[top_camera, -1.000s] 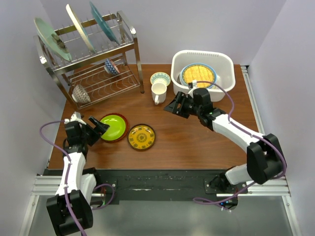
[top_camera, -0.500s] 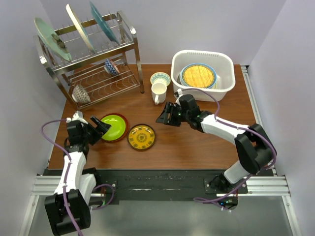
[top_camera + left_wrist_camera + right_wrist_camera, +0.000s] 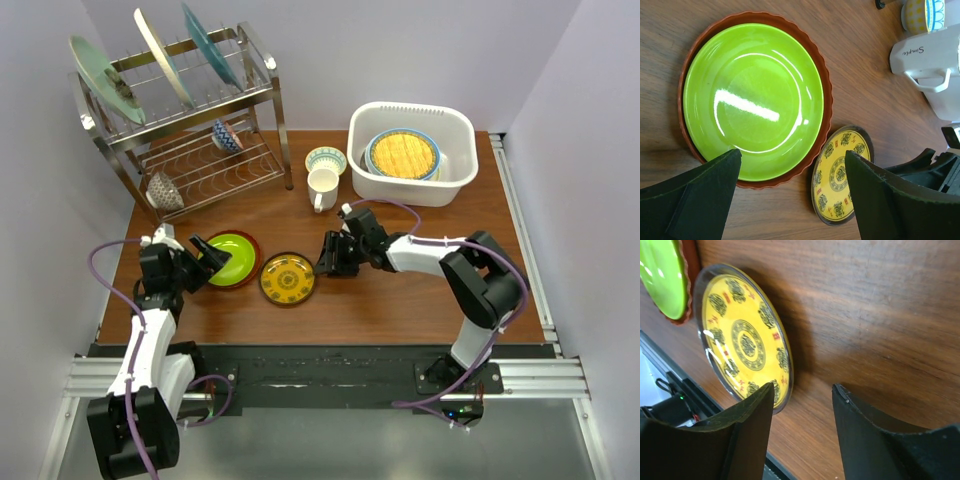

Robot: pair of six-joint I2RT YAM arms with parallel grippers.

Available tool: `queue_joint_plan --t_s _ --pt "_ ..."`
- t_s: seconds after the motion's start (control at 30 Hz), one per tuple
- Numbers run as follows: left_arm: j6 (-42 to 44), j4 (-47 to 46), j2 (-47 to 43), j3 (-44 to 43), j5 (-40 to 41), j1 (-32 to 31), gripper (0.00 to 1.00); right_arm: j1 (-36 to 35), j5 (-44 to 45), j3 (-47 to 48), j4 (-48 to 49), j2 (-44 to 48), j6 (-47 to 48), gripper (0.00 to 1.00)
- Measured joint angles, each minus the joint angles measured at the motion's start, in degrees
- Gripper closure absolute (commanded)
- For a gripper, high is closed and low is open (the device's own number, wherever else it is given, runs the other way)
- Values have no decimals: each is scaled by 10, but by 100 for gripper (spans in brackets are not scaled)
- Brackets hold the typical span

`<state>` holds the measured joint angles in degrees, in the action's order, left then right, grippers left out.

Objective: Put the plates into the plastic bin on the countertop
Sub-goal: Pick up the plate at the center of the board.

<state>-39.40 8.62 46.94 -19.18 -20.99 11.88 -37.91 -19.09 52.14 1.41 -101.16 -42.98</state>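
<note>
A lime green plate (image 3: 232, 257) lies on a red-orange plate (image 3: 254, 262) at the left of the countertop (image 3: 400, 290). My left gripper (image 3: 199, 262) hovers open at its left edge, and the left wrist view shows the green plate (image 3: 752, 95) beyond the open left gripper (image 3: 792, 152). A yellow patterned plate (image 3: 288, 279) lies just right of it. My right gripper (image 3: 331, 256) stands open and low at that plate's right edge; in the right wrist view the plate (image 3: 742, 337) sits beside one finger (image 3: 747, 425). The plastic bin (image 3: 456, 127) holds stacked plates, a yellow woven one (image 3: 403, 154) on top.
A metal dish rack (image 3: 190, 120) stands at the back left with plates on edge and small bowls. A white mug (image 3: 322, 187) and a small patterned cup (image 3: 326, 160) stand between rack and bin. The table's front edge (image 3: 300, 345) is a little in front of the yellow plate.
My right arm has swung from beside the bin leftward and down to the yellow patterned plate, its jaws narrowing somewhat. The left gripper has shifted only slightly.
</note>
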Motion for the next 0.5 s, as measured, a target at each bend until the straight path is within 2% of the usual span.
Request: queue_joint_plan --t_s 0.07,0.5 --pt "0 -1 0 0 0 0 11 -1 -4 0 3 -6 0 55" --pt "0 -4 4 0 0 -5 11 -5 -26 0 41 -32 -3 71"
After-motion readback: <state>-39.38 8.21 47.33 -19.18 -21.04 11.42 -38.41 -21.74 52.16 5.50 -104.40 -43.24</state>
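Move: Roughly 8 cm to the right hand's left and 5 cm back lies the middle of the yellow plate, some 2 cm below, its nearest rim almost between the fingertips. The green plate sits about 23 cm to this hand's left, level fore and aft; the white mug stands around 17 cm straight ahead. From the idle left hand, the yellow plate is some 20 cm right, 5 cm back and 7 cm lower. Closing in on the yellow plate's right-hand rim, the right hand creeps about 1 cm left and 1 cm down while its fingers narrow from roughly half open to a third. One fingertip comes over the plate's side of the rim and the other stays outside, close above the wood; no grip has been made yet. ##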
